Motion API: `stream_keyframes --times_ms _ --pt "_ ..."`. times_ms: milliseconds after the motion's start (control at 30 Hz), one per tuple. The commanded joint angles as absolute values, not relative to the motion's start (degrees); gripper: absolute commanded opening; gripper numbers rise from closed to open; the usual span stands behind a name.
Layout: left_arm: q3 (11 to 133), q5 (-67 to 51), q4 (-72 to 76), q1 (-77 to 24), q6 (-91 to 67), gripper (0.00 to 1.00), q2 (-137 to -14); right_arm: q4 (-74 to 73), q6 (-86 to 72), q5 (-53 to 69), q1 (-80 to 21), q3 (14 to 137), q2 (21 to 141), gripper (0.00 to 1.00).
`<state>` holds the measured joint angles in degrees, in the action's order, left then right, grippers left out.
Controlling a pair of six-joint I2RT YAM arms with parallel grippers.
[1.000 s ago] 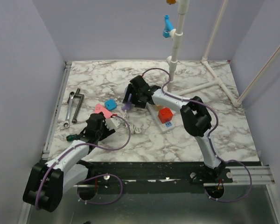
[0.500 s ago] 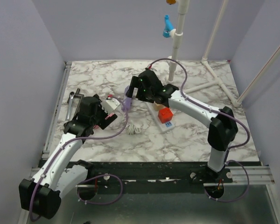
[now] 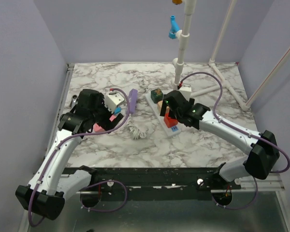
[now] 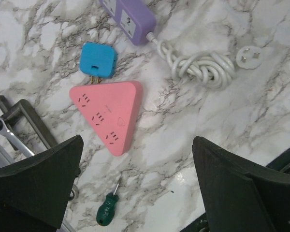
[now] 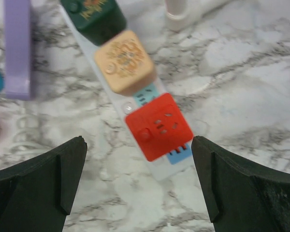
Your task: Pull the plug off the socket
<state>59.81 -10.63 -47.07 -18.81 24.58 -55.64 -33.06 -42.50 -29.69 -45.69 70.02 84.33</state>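
Note:
The socket (image 5: 115, 92), a long white strip with coloured outlets, lies slanted on the marble. Three cube plugs sit in it: dark green (image 5: 94, 17), tan (image 5: 126, 62) and red (image 5: 158, 125). My right gripper (image 5: 137, 159) hangs open above the red plug, one finger on each side, touching nothing. In the top view the right gripper (image 3: 174, 110) covers the middle of the socket (image 3: 173, 130). My left gripper (image 4: 137, 150) is open and empty, well to the left above a pink triangular block (image 4: 108, 113).
A purple bar (image 4: 128, 19) with a coiled white cord (image 4: 203, 67) lies between the arms, near a blue adapter (image 4: 97, 60). A green screwdriver (image 4: 106, 212) and wrenches (image 4: 19, 125) lie at the left. A white pipe frame (image 3: 183, 48) stands behind the socket.
My right gripper has swung from the purple bar to above the socket's red plug. My left gripper has risen, over the pink block.

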Motion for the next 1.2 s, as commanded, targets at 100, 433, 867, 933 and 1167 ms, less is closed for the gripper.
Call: stream_keyframes --times_ms 100,433,867,933,1167 --pt "66.0 -15.8 -57.5 -18.0 18.9 0.98 -62.0 -32.9 -40.3 -37.4 -45.8 62.2 80.3 1.0" --pt "66.3 -16.3 -56.9 -15.6 17.4 0.98 -65.7 -32.8 -38.4 -35.6 -45.7 61.8 86.3 1.0" --pt "65.6 -16.4 -56.4 -15.6 17.5 0.98 -64.9 -25.6 -32.6 -31.9 -44.7 61.7 90.6 1.0" --pt "65.6 -16.3 -56.2 -15.6 17.5 0.99 -64.7 -24.7 -31.5 -30.0 -43.7 62.0 91.6 1.0" --pt "65.0 -15.8 -55.5 -15.5 17.2 0.98 -64.7 -20.7 -29.1 -23.0 -42.0 61.5 94.1 1.0"
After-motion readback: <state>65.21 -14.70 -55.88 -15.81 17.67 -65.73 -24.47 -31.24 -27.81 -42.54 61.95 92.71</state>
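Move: The red plug, on the near end of the white power strip, lies about 12 cm below the right hand, some 2 cm ahead and 2 cm to its right. On the same strip the tan plug sits about 8 cm farther out than the red one and 5 cm left of it, the green plug some 14 cm farther out and 8 cm left. From the left hand the red plug is roughly 32 cm right, 9 cm ahead and 14 cm lower. The red plug is approached from above by the right hand, which slips right and slightly back at first, then sinks steadily, about 9 cm in all, easing forward and a little left near the end. It rolls some 15 degrees, left side down, its wide-open fingers coming down about the plug's top without closing. The left hand, empty and open, dips about 3 cm and tips downward before stopping. ##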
